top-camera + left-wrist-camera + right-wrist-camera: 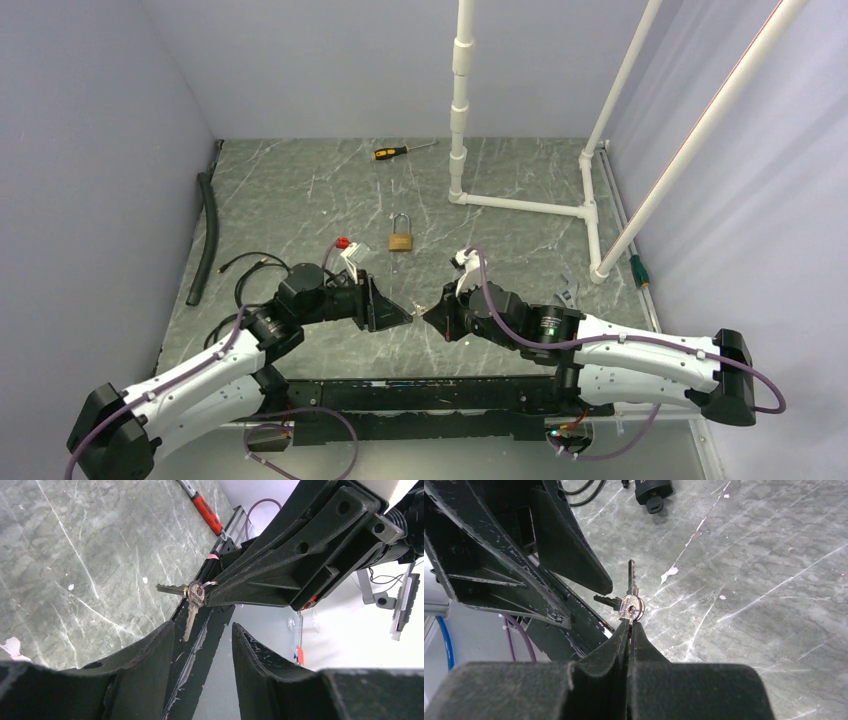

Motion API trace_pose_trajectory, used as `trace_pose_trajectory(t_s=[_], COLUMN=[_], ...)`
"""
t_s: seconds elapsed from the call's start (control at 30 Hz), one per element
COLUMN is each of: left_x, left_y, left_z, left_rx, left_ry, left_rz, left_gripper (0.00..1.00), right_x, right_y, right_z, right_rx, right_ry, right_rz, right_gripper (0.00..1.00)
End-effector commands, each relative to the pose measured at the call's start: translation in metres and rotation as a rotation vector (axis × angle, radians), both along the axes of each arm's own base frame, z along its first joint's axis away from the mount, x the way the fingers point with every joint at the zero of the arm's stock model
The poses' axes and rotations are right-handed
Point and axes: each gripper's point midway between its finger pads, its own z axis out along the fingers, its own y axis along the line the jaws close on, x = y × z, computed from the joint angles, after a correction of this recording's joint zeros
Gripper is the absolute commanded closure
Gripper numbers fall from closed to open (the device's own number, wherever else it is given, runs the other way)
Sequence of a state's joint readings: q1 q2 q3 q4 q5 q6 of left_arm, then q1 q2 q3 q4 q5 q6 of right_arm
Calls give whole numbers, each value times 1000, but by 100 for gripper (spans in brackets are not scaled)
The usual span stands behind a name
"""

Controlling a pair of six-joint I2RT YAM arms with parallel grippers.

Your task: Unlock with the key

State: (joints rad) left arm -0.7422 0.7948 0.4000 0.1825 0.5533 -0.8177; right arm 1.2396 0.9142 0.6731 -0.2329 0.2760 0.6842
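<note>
A ring with two silver keys hangs above the marble table, pinched at its ring by my right gripper, which is shut. One key points up in the right wrist view, the other sideways toward the left arm. My left gripper faces it tip to tip, open, its fingers just short of the keys with nothing between them. In the top view the two grippers meet near the table's front. The brass padlock lies flat farther back, shackle pointing away, untouched.
A yellow-handled screwdriver lies at the back. A white pipe frame stands at the right rear. A black hose runs along the left wall, with black cables and a red-capped part near the left arm.
</note>
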Motion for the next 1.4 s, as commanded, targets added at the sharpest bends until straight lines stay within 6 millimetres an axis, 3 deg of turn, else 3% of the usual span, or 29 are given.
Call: trace_pose_trajectory(t_s=[0.0, 0.2, 0.33, 0.47, 0.53, 0.67, 0.73, 0.87, 0.93, 1.03, 1.13, 1.37], left_x=[-4, -6, -5, -5, -4, -2, -1, 4, 5, 7, 4, -6], left_y=[-5, -7, -7, -7, -7, -6, -5, 5, 12, 22, 38, 62], left_z=[10, 6, 6, 6, 4, 6, 6, 3, 2, 5, -1, 28], left_rx=[-57, -73, -77, -88, -88, -93, -78, 28, 93, 182, 318, 469], left_ry=[-16, 4, 9, 17, 27, 37, 48, 53, 61, 60, 113, 82], left_rz=[-35, -45, -41, -39, -29, -7, 4, 59, 84, 115, 142, 126], left_gripper=[50, 53, 62, 78, 99, 100, 100, 100, 100, 100, 100, 100], right_x=[2, 4, 4, 4, 4, 3, 3, 10, 17, 16, 16, -3], right_y=[6, 8, 12, 15, 16, 18, 17, 5, 1, 6, 9, 16], right_z=[20, 22, 20, 18, 15, 12, 10, 8, 12, 15, 15, 38], right_rx=[73, 75, 72, 71, 67, 56, 40, -28, -49, -49, -48, 90], right_ry=[-32, -38, -37, -33, -29, -25, -29, -74, -104, -155, -190, -255], right_rz=[2, 0, 6, 9, 13, 22, 26, 4, -5, 52, 78, 202], right_gripper=[100, 100, 100, 100, 100, 100, 81, 28, 16, 9, 8, 11])
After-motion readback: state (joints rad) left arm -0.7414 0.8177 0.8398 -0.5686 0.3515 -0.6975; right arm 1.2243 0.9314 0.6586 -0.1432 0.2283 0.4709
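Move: The key bunch hangs in the right fingertips, its middle about 3 cm to the left hand's right, level fore and aft and roughly 1 cm below; from the right hand it lies about 2 cm left, 1 cm ahead and 1 cm below. Some 15 cm below the left hand, the black padlock lies on the table about 9 cm ahead and 8 cm left, the brass padlock about 21 cm straight ahead. The left hand, half open, sinks about 1 cm and shuts its fingers on one key's blade while the right hand, still holding the ring, nudges barely 1 cm left towards it. Once the left has the key, the right fingers open wide and let go, staying near the spot, and the left hand carries the bunch away, up about 5 cm and left about 4 cm, rolling some 20 degrees so its left side rises. ##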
